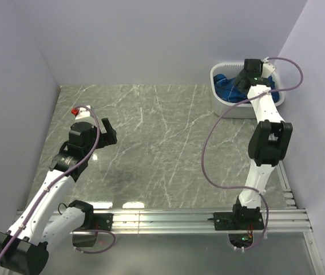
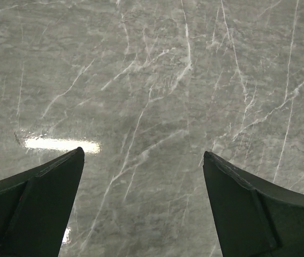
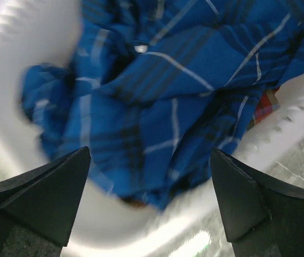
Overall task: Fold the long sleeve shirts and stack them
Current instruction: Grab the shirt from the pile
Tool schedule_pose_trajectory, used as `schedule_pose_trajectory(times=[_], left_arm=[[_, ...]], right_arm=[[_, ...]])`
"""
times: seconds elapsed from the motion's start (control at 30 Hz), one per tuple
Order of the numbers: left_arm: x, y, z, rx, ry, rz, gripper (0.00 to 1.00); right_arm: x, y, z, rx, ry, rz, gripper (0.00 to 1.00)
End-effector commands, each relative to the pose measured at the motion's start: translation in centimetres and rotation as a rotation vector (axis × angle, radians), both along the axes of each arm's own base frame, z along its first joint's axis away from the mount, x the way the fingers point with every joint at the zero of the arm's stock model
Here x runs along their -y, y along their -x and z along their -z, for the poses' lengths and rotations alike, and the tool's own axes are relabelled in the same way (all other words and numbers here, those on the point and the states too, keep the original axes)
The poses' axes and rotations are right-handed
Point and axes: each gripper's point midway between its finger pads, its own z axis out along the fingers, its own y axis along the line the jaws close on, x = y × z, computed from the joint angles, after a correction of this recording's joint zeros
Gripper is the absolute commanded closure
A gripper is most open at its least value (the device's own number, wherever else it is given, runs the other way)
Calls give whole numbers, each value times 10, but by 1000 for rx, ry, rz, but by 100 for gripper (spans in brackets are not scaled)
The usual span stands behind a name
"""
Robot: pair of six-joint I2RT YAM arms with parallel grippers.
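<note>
A crumpled royal blue plaid long sleeve shirt (image 3: 157, 101) fills the white basket (image 3: 23, 53) at the far right of the table (image 1: 225, 91). A bit of red-orange plaid cloth (image 3: 264, 107) peeks out under it by the basket wall. My right gripper (image 3: 149, 152) hovers open just above the blue shirt, nothing between its fingers; in the top view it (image 1: 244, 77) is over the basket. My left gripper (image 2: 142, 152) is open over bare marble at the left (image 1: 106, 133), far from the shirts.
The white basket (image 1: 222, 106) stands in the far right corner against the walls. Grey marble tabletop (image 1: 162, 143) spreads between the arms. A purple cable (image 1: 211, 154) loops from the right arm. A metal rail (image 1: 179, 220) runs along the near edge.
</note>
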Motion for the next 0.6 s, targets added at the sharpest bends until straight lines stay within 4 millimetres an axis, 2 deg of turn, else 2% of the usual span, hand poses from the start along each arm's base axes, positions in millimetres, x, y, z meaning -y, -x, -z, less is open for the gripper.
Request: schedule_pose_trajectory(times=[0.0,0.03,0.07,0.13,0.17,0.23,0.27,0.33,0.37,0.43,0.47,0.5,0.53,0.57], left_arm=[[-2,-2,-6,25,-1,-9,1],[-2,-2,-6,25,-2,-8,1],[-1,-2,-4,20,-2,-1,1],[-1,-2,-3,17,-4,0,1],[-2,-2,-3,16,-7,-2,1],[-2,-2,-2,15,-8,-3,2],[-2,-2,-2,14,-11,-5,2],[-2,-2,-3,18,-10,-1,2],[-2,-2,-4,21,-8,1,2],[0,-1,-5,24,-4,8,2],[0,-1,-6,27,-1,7,2],[0,0,-6,27,-1,10,2],[0,0,-8,33,0,8,2],[0,0,-9,36,3,8,2]], right_arm=[[18,-15,-3,36,6,77,3],[18,-19,3,34,4,72,7],[19,-26,10,40,5,65,16],[16,-32,12,43,9,33,32],[16,-35,8,58,13,23,53],[14,-34,-2,76,37,5,72],[16,-32,-20,117,52,4,86],[14,-28,-45,158,98,-12,96],[17,-22,-76,210,150,-13,100],[5,-16,-112,267,216,-39,100],[4,-7,-149,327,287,-43,100],[2,-2,-168,359,319,-48,100],[-23,-1,-187,399,339,-95,100],[-30,9,-226,489,362,-100,100]])
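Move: The blue shirt lies bunched in the white bin under the open right gripper, its middle about 2 cm ahead, 1 cm to the right and 8 cm below. The bin's middle is some 2 cm ahead, in line sideways and 11 cm down; a scrap of red cloth shows level ahead, about 7 cm right and 11 cm below. From the left hand the shirt is around 27 cm ahead, 60 cm right and 9 cm lower. Down into the bin, easing a little forward, the right hand sinks about 6 cm while its fingers close from wide open and pinch a fold of the blue shirt. It then reverses and pulls up quickly, some 12 cm from the low point, keeping the pinch as the wrist tips up slightly and rolls its left side down by 10 degrees or so. ##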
